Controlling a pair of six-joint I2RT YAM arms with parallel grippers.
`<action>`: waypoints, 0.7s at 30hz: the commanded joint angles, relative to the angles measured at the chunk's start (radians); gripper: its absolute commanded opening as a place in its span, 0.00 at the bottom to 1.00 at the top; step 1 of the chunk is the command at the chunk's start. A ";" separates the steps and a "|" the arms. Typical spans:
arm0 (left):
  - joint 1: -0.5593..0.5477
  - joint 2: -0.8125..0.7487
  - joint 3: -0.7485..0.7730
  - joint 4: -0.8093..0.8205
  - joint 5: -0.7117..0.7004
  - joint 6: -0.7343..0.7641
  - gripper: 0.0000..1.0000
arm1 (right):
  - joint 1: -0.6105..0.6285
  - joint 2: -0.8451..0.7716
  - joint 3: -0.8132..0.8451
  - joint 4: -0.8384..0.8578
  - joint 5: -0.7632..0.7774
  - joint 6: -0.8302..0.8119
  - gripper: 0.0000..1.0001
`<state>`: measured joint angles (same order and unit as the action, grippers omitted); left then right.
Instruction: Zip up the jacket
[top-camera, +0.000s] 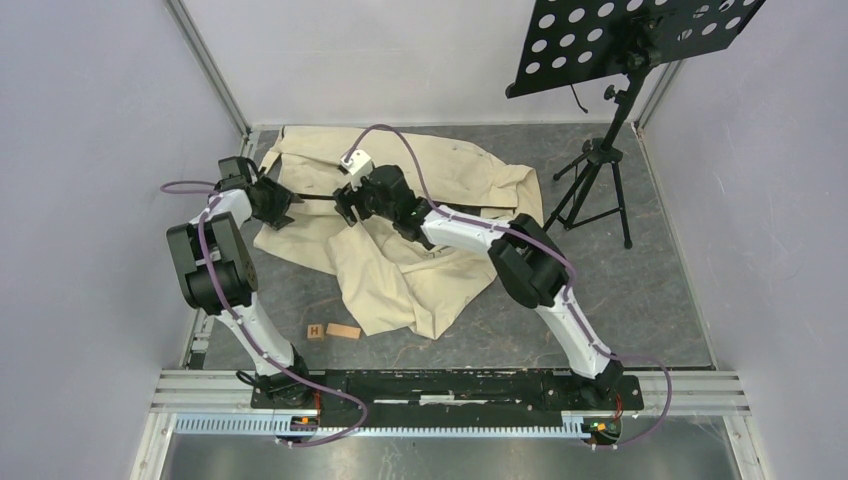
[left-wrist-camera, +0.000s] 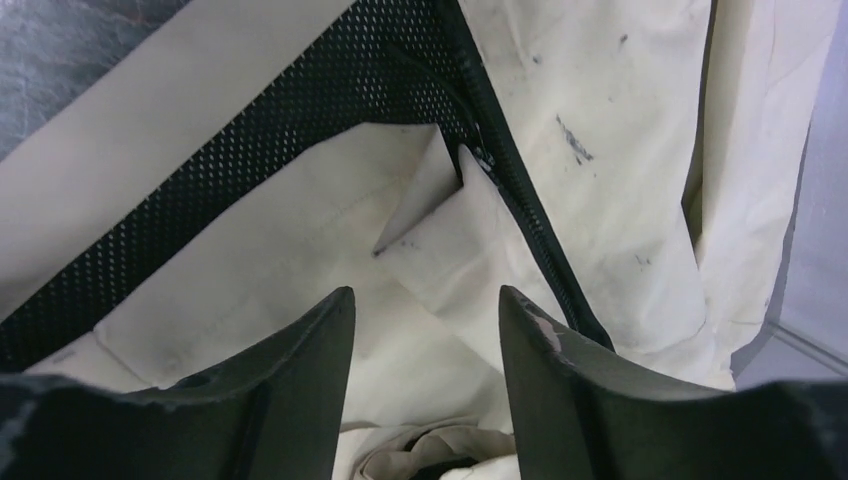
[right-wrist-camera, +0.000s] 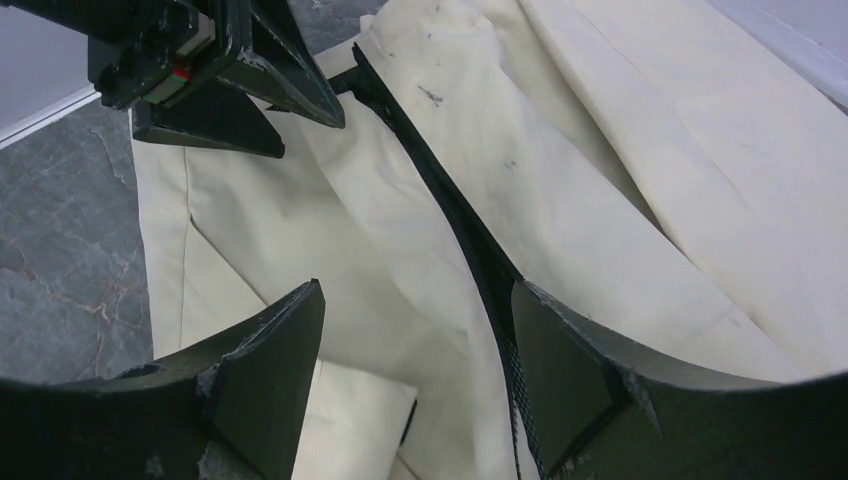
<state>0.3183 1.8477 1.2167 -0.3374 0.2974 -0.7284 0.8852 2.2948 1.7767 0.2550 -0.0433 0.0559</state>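
The cream jacket (top-camera: 430, 170) lies spread and rumpled on the grey table at the back. Its dark zipper (right-wrist-camera: 440, 190) runs in a line between my two grippers. My left gripper (left-wrist-camera: 425, 292) is open over the jacket's left part, with cream cloth bunched deep between its fingers and the zipper (left-wrist-camera: 520, 200) passing behind the right one. Black mesh lining (left-wrist-camera: 250, 150) shows beside it. My right gripper (right-wrist-camera: 416, 285) stands open above the fabric, the zipper running under its right finger. From above, the left gripper (top-camera: 285, 205) and right gripper (top-camera: 345, 205) face each other closely.
A black music stand (top-camera: 600, 160) on a tripod stands at the back right. Two small wooden blocks (top-camera: 335, 331) lie on the table (top-camera: 620, 300) in front of the jacket. Grey walls close in the sides and back.
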 joint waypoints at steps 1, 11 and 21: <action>-0.003 0.040 0.068 -0.031 -0.047 0.025 0.59 | -0.002 0.097 0.161 -0.026 -0.033 -0.006 0.74; 0.003 0.038 0.081 -0.107 -0.110 0.106 0.40 | -0.003 0.194 0.219 0.047 -0.133 -0.140 0.60; 0.003 -0.023 0.064 -0.117 -0.093 0.096 0.33 | -0.003 0.273 0.255 0.034 -0.146 -0.224 0.37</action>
<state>0.3187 1.8931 1.2900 -0.4480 0.2077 -0.6544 0.8825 2.5324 1.9747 0.2558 -0.1753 -0.1169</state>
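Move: The near front panel's zip edge lies below the right hand, about 10 cm down, some 2 cm ahead and 4 cm left. The zipper slider, near the jacket's left end, is about 6 cm ahead, 14 cm left and 11 cm below it. For the left hand, the near panel's end lies roughly 4 cm below, 1 cm ahead and 2 cm left, with the slider about 3 cm ahead of that end at the same height. The near panel's zip edge is what the right hand comes down towards: down some 6 cm, easing about 3 cm left early on, turning roughly 10 degrees counter-clockwise, its wide fingers closing partway. Over the panel's end by the slider, the left hand dips about 2 cm while drifting left and slightly back, then rises a touch as its fingers narrow to about half their gap; contact can't be made out. ##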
